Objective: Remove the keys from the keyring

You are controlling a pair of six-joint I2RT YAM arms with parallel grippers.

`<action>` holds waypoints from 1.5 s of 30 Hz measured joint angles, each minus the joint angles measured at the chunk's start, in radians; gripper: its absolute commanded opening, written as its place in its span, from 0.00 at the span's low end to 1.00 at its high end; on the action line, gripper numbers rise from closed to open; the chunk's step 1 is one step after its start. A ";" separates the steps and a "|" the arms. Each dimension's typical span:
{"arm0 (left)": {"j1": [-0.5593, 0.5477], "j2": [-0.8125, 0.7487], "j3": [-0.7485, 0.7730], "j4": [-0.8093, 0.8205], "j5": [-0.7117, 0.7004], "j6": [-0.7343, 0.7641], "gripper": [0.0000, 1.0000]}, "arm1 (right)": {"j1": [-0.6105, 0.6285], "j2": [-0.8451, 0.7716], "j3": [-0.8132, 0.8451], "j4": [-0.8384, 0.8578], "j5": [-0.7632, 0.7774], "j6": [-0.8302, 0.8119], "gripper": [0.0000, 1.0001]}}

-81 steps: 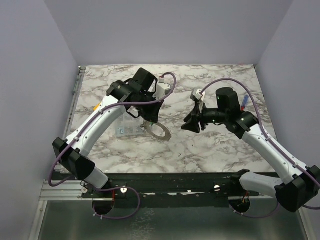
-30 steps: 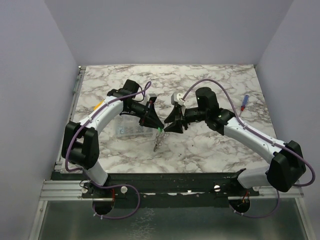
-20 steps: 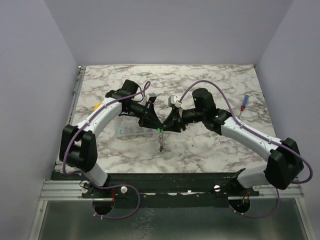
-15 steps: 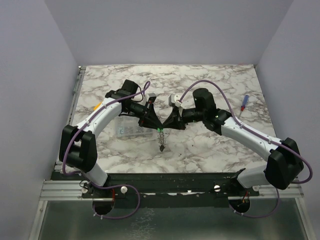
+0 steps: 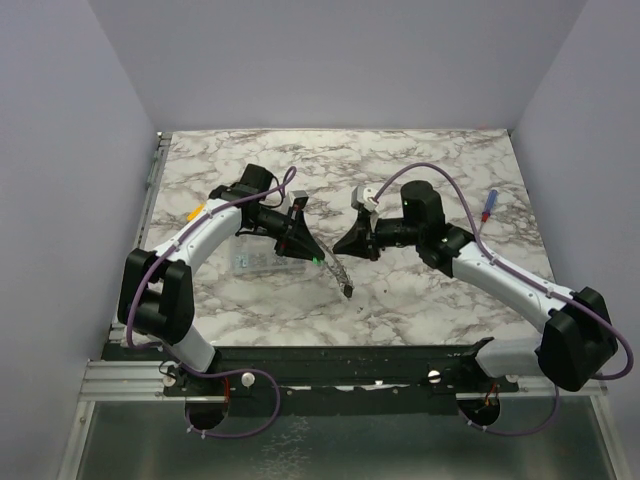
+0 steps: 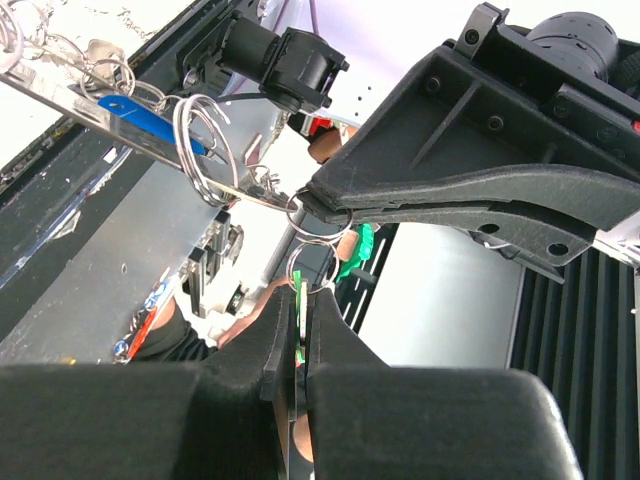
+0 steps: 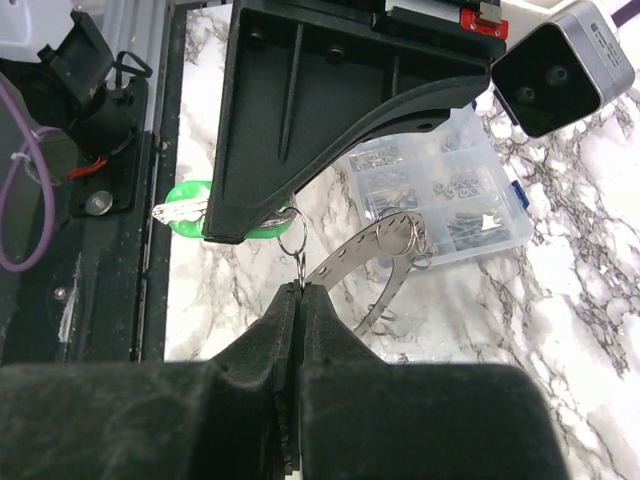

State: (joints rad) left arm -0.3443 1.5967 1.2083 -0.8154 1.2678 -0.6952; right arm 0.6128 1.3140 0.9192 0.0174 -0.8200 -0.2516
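Note:
My left gripper is shut on the green-headed key, which shows edge-on between its jaws in the left wrist view. My right gripper faces it and is shut on the rim of the grey keyring, beside a small split ring that links to the green key. The keyring hangs tilted above the table between both grippers. A blue-headed key and several split rings hang on it.
A clear compartment box of small parts lies on the marble table under the left arm, also in the right wrist view. A red-and-blue screwdriver lies at the right. The table's front edge and black rail are close below.
The keyring has been lifted off the table and held between both grippers. In the last half second the right gripper drew back to the right and the hanging ring swung out lower right.

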 measured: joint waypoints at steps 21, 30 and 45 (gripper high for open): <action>0.005 -0.008 -0.005 0.013 -0.016 -0.008 0.00 | -0.009 0.030 0.010 -0.002 -0.091 0.023 0.41; 0.005 -0.008 -0.005 0.013 -0.016 -0.008 0.00 | 0.039 0.076 0.057 -0.002 -0.086 0.014 0.50; 0.003 -0.008 -0.005 0.013 -0.016 -0.008 0.00 | 0.060 0.131 0.058 0.070 0.012 0.048 0.50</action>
State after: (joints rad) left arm -0.3408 1.5890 1.2030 -0.8028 1.2518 -0.7029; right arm 0.6731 1.4448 0.9771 0.0875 -0.8078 -0.2039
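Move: The right fingers are shut on a small linked ring. The green key's own ring lies about 3 cm to their left and 1 cm back, at nearly the same height. The metal keyring plate hangs about 6 cm below the right hand and 1 cm back; the parts box is some 15 cm left, 6 cm forward and well below. The left hand pinches the green key, whose ring lies about 2 cm to its right. The right fingers let go of the small ring, opening to about half as the hand eases back 1 cm. Still open, it goes about 3 cm left towards the green key's ring and dips about 1 cm, then slides some 2 cm forward, fingertips straddling the linked rings. The left hand stays put, keeping its pinch on the green key. ##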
